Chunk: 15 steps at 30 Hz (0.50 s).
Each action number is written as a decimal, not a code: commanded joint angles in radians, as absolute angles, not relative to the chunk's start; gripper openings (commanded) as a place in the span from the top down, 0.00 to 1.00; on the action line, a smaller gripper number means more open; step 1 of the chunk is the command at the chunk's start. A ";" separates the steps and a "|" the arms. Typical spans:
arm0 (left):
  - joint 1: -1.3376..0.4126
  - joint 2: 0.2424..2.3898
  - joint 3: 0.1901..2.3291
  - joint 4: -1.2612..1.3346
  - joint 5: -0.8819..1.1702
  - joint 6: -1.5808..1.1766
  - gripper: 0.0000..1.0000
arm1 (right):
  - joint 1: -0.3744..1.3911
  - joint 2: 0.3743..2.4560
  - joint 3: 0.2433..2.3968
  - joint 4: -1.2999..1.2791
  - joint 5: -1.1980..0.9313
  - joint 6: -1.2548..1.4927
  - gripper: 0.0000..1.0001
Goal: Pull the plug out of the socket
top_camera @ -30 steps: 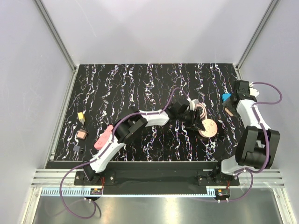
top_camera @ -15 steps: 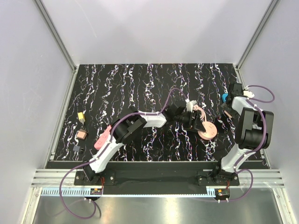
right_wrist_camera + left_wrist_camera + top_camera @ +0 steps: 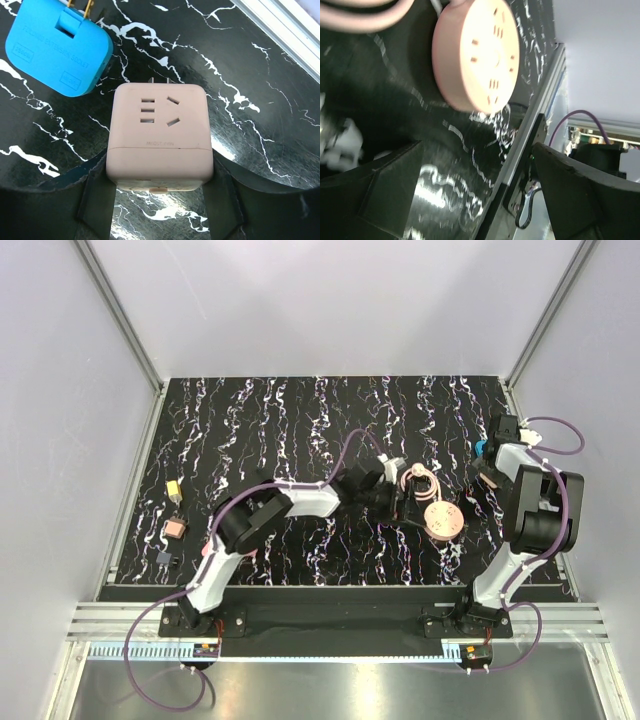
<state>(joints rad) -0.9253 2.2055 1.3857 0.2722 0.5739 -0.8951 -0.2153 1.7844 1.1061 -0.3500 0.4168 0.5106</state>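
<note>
The round pink socket (image 3: 441, 519) lies flat on the black marbled table, with its pink cord (image 3: 415, 480) coiled beside it. In the left wrist view the socket (image 3: 477, 52) shows its bare slots. My left gripper (image 3: 400, 502) (image 3: 480, 195) is just left of it, open, with nothing between its fingers. Far right, my right gripper (image 3: 490, 474) (image 3: 160, 200) is shut on the pink cube plug (image 3: 159, 135). The plug's prongs (image 3: 160, 80) point away from the wrist, free of the socket. A blue adapter (image 3: 57, 47) lies next to the plug.
Three small adapters lie near the table's left edge: a yellow one (image 3: 172, 491), a pink one (image 3: 174, 529) and a black one (image 3: 166, 559). The table's metal edge rail (image 3: 530, 150) runs past the left gripper. White walls close in the back and sides.
My left gripper has opened, let go of the round socket and drawn back slightly to the left. The right arm has folded in at the far right with the pink plug still in its jaws.
</note>
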 commanded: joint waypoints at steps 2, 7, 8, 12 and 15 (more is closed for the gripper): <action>-0.927 2.030 1.313 0.241 0.509 -0.850 0.03 | -0.218 1.789 1.115 -0.336 0.364 0.486 0.37; -0.925 1.892 1.203 0.239 0.480 -0.830 0.03 | -0.216 1.741 1.106 -0.367 0.334 0.466 0.02; -0.925 1.873 1.168 0.236 0.462 -0.824 0.02 | -0.216 1.744 1.136 -0.418 0.333 0.457 0.00; -0.925 1.804 1.109 0.230 0.445 -0.825 0.01 | -0.196 1.715 1.196 -0.551 0.370 0.442 0.00; -0.927 1.750 1.042 0.242 0.440 -0.831 0.01 | -0.160 1.634 1.201 -0.607 0.373 0.436 0.00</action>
<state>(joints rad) -0.9253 1.8122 1.1004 0.2195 0.4789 -0.8459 -0.1974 1.7557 1.1511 -0.5114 0.3508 0.4583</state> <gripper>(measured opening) 0.987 0.994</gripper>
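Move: The beige square plug sits between the right fingers, its middle about 1 cm ahead, 1 cm right and 1 cm below the right hand point; the blue plug lies some 9 cm straight ahead of that hand, the round socket about 8 cm back and 9 cm to its left. From the left hand that socket is level, roughly 7 cm to the right and 4 cm down, with the cord coil about 9 cm ahead and 2 cm right. The beige square plug is let go low over the table: the right fingers open from their grip to fully wide on both sides of it, then the hand eases back and left about 2.5 cm, just starting to rise. Meanwhile the left hand, empty and still wide open, draws off leftward from the round socket by some 6 cm, climbing about 7 cm and slipping slightly back. ##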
